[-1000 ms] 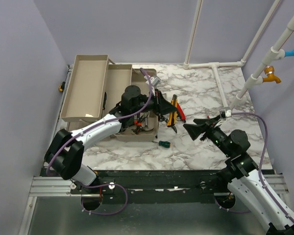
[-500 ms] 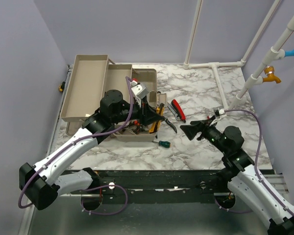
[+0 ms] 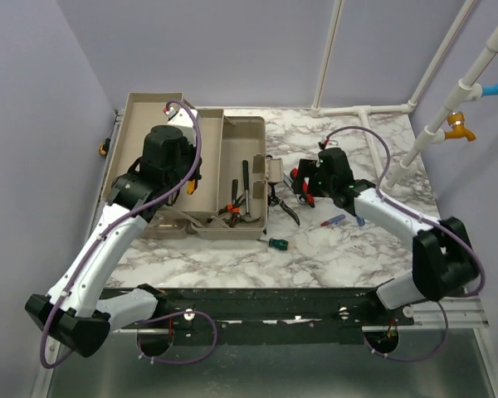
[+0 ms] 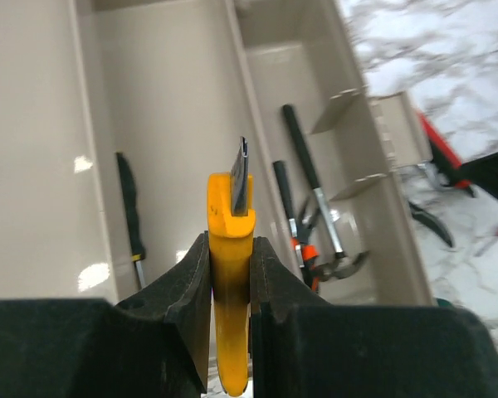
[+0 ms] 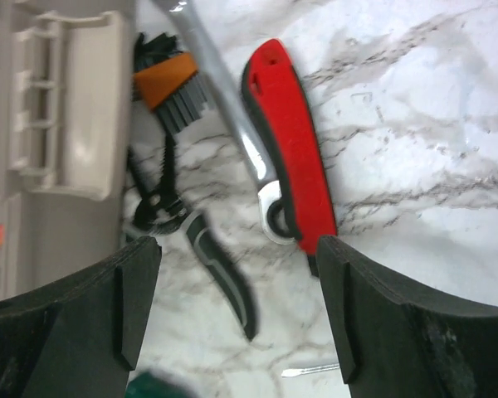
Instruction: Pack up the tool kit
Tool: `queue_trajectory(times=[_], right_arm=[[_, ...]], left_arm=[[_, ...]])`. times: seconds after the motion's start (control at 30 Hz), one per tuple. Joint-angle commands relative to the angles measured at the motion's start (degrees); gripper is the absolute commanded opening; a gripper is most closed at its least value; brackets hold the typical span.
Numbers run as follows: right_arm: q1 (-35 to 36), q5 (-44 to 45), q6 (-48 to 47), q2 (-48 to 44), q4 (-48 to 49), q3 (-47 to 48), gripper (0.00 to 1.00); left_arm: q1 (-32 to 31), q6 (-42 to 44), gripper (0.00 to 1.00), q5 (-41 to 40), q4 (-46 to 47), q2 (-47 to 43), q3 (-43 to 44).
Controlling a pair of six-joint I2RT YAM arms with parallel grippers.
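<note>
The tool kit's box (image 3: pixel 257 126) lies open at the left, its beige trays (image 3: pixel 145 112) fanned out. My left gripper (image 3: pixel 185 174) hangs over the middle tray, shut on a yellow-handled tool (image 4: pixel 230 215) with a metal tip. Below it lie a black screwdriver (image 4: pixel 129 207), a hammer (image 4: pixel 311 186) and orange-jointed pliers (image 4: pixel 303 249). My right gripper (image 3: pixel 305 184) is open just above the table, right of the box. The red knife (image 5: pixel 290 141) lies by its right finger, with a silver wrench (image 5: pixel 224 99) alongside and black-handled pliers (image 5: pixel 212 261) between the fingers (image 5: pixel 137 282).
A green-handled screwdriver (image 3: pixel 275 243) lies in front of the box, and a small blue and red screwdriver (image 3: pixel 332 220) is further right. White pipes (image 3: pixel 365 110) run along the back and right, with blue and orange taps (image 3: pixel 458 126). Purple walls close in the table.
My left arm carried the yellow-handled tool left, from beside the box to over the trays. My right arm swung forward and left to the red knife, its jaws now closing.
</note>
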Motion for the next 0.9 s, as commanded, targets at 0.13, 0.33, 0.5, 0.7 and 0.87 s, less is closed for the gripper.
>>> queue_trajectory(times=[0.13, 0.33, 0.5, 0.7, 0.87], right_arm=[[0.17, 8.84, -3.73, 17.39, -9.57, 13.54, 0.78], [-1.14, 6.41, -2.94, 22.52, -9.01, 15.72, 0.78], [-1.52, 6.5, -2.52, 25.1, -8.79, 16.71, 0.77], [-2.77, 5.99, -0.26, 26.72, -9.03, 15.96, 0.51], [-2.99, 5.31, 0.26, 22.55, -7.87, 13.65, 0.14]], left_arm=[[7.28, 0.73, 0.0, 2.34, -4.99, 13.15, 4.53], [7.68, -0.33, 0.12, 1.54, -5.62, 20.12, 7.21], [7.6, -2.88, 0.47, 0.77, -7.6, 20.95, 8.78], [7.6, -5.41, 0.97, 6.71, -2.6, 12.26, 4.1], [7.51, -7.69, 0.99, 13.66, 3.59, 3.04, -3.16]])
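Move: The spot in the middle tray where the yellow box cutter is to go lies about 6 cm ahead of the left hand, 2 cm left and 12 cm below. A black-handled tool lies 5 cm left of that spot, and the hammer some 18 cm right of it in the deep tray. The red utility knife's middle is 8 cm ahead of the right hand, 1 cm right and 10 cm down; the wrench lies 5 cm left of the knife, the hex-key set about 10 cm left of it and 2 cm farther out. The yellow box cutter, still held at first, goes about 10 cm down and 6 cm forward into the middle tray as the left wrist tips down some 20 degrees; the fingers then open wide, let go, and the hand backs up and away. The red utility knife gets the right hand, which sinks about 9 cm while reaching 5 cm forward and closes its open fingers across the knife's near part. ##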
